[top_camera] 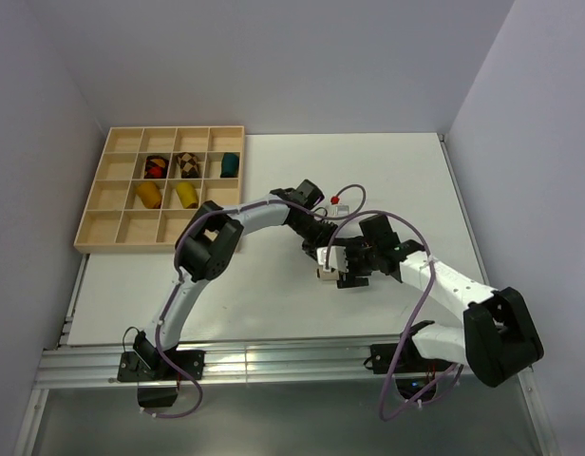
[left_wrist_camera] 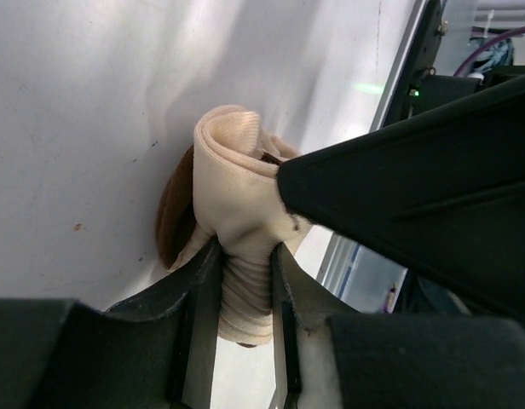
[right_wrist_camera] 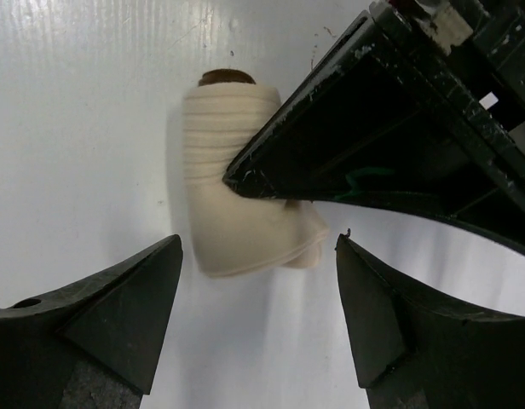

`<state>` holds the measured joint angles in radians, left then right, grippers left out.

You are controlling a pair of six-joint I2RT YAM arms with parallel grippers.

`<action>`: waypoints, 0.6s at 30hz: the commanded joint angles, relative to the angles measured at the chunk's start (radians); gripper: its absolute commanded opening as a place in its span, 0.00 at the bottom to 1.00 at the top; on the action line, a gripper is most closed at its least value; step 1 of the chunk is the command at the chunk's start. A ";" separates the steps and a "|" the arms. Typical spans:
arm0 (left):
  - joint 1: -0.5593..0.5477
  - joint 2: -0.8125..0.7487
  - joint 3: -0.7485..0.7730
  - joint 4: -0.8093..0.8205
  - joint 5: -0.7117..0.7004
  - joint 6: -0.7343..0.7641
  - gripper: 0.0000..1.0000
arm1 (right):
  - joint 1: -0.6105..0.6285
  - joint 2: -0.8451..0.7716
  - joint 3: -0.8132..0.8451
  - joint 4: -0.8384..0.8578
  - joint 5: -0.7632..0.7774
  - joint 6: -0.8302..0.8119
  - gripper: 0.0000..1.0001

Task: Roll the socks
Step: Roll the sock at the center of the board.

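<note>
In the middle of the white table (top_camera: 273, 294), a cream sock (left_wrist_camera: 237, 179) lies rolled into a bundle, its brown toe (left_wrist_camera: 173, 213) showing at the side. My left gripper (left_wrist_camera: 244, 251) is shut on its ribbed end. In the right wrist view the cream sock (right_wrist_camera: 237, 221) lies just ahead of my right gripper (right_wrist_camera: 259, 247), which stands open around it without touching. Both grippers meet over the sock (top_camera: 326, 273) in the top view. A mustard-orange sock bundle (top_camera: 148, 195) and a yellow sock bundle (top_camera: 186, 195) sit in the wooden tray.
The wooden compartment tray (top_camera: 112, 228) stands at the table's far left and also holds a red-and-dark bundle (top_camera: 156, 166), a brown-checkered bundle (top_camera: 187, 164) and a teal bundle (top_camera: 230, 164). A small red thing (top_camera: 336, 199) lies behind the arms.
</note>
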<state>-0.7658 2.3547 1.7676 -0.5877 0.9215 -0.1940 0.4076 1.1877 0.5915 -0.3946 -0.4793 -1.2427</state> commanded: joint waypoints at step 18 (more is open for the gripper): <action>0.016 0.120 -0.011 -0.049 0.022 0.019 0.02 | 0.069 0.190 0.062 0.056 0.079 0.043 0.49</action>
<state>-0.7464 2.4100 1.8061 -0.6281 1.0332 -0.1986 0.4690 1.3514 0.6075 -0.3298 -0.4160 -1.2266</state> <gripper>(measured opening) 0.301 0.549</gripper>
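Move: Still gripped by the left fingers near the middle of its roll, the cream-and-brown sock is centred about 1 cm back, 1 cm to the right and 1 cm below the left hand. From the right hand, its middle lies roughly level forward, 3 cm to the left and 3 cm below. The sock box stands to the left hand's left, its middle some 38 cm left, 18 cm farther out and 2 cm lower. Lowering about 3 cm, the right hand brings its open fingers down astride the sock's right-hand end, easing about 1 cm left early on. Its fingers then begin to close late in the descent, from wide to roughly half open, one on each side of the cream cloth. The left hand keeps its pinch on the roll almost in place, turning slightly, some 5 degrees. ##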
